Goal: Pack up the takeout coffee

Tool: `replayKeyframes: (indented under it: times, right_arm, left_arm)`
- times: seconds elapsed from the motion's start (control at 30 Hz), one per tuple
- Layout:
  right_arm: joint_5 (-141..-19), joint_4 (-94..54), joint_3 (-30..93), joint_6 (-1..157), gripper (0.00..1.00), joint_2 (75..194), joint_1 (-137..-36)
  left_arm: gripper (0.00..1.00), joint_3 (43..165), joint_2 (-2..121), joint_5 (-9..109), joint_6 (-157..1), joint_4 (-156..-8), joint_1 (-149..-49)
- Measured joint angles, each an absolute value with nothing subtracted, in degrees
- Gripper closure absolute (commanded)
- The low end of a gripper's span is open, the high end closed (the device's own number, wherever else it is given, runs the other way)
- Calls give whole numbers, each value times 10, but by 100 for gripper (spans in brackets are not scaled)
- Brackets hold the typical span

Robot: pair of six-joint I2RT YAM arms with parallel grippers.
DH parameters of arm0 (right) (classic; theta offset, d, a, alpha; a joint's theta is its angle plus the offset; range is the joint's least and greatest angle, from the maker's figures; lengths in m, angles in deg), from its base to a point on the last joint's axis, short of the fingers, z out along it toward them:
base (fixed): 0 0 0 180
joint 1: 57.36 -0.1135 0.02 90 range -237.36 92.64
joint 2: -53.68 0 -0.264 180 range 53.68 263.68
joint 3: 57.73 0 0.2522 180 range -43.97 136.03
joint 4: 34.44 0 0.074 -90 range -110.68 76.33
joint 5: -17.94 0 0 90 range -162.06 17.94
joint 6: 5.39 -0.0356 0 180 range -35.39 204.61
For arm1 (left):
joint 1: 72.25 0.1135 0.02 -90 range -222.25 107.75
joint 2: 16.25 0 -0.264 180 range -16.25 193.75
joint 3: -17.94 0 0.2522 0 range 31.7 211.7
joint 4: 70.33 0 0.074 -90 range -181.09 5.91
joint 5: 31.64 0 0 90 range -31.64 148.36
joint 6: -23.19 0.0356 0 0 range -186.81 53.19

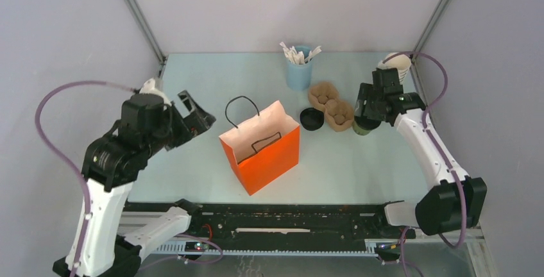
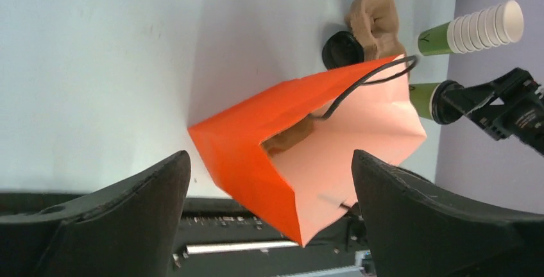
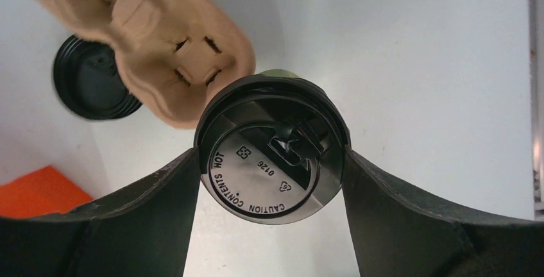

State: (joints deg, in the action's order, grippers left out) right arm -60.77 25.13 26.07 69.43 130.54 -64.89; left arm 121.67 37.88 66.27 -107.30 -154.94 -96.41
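Note:
The takeout coffee (image 3: 272, 161), a green cup under a black lid, is held up off the table beside the brown pulp carrier (image 3: 160, 52). It shows at the right in the top view (image 1: 363, 127) and in the left wrist view (image 2: 423, 97). My right gripper (image 3: 271, 155) reaches down over it (image 1: 370, 107), one finger pressed against each side of the lid. My left gripper (image 1: 197, 113) hovers left of the orange paper bag (image 1: 263, 152), open with nothing between its fingers (image 2: 269, 161). The bag (image 2: 256, 142) stands upright with its mouth open.
A stack of loose black lids (image 1: 312, 118) lies left of the carrier (image 1: 330, 104). A blue cup of stirrers (image 1: 299, 68) stands behind it. Stacked lidless cups (image 1: 398, 65) lie at the back right corner. Grey walls enclose the table.

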Motion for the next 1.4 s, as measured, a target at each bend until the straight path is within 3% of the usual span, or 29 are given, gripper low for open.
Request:
replayKeyframes:
  times: [0.07,0.17,0.37,0.5,0.63,0.8,1.17,1.4]
  right_arm:
    - [-602,246,251,695,23,1286,-678]
    - [-606,239,231,695,23,1251,-703]
    - [-619,222,208,696,23,1205,-701]
    - [-627,218,196,700,23,1179,-690]
    - [-636,216,195,702,23,1165,-683]
    - [-639,215,195,702,23,1161,-683]
    - [-648,215,195,702,24,1159,-684]
    - [-697,208,194,714,28,1125,-685]
  left_arm:
    - [1,1205,357,675,-1127,-1583,-970]
    - [12,1187,352,689,-1205,-1623,-1012]
    - [20,1176,434,716,-1355,-1653,-1142]
    - [30,1176,494,733,-1410,-1653,-1167]
    - [52,1168,513,745,-1450,-1650,-1176]
    - [58,1146,508,753,-1477,-1658,-1180]
    - [99,1146,512,778,-1445,-1664,-1188]
    - [100,1221,530,860,-1191,-1631,-1192]
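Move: Below and just right of the open left hand stands the orange paper bag: its left top corner is about 4 cm back, 5 cm right and 11 cm down, its middle some 3 cm back, 14 cm right and 22 cm below. A loose black lid lies about 11 cm ahead, 33 cm right, 33 cm below. From the right hand, the bag is roughly 33 cm left and 7 cm back, 6 cm lower; the near cup carrier is 8 cm ahead, 4 cm left, 16 cm below. Dropping about 10 cm and swinging some 7 cm right onto the bag's left rim, the left hand tips its fingers down roughly 25 degrees and shuts them to pinch the paper, then rises about 4 cm with a little forward and left, its left side rolling up. Meanwhile the right hand, still gripping the lidded cup, lifts it some 6 cm, easing left and back and tipping its fingers up about 15 degrees. ##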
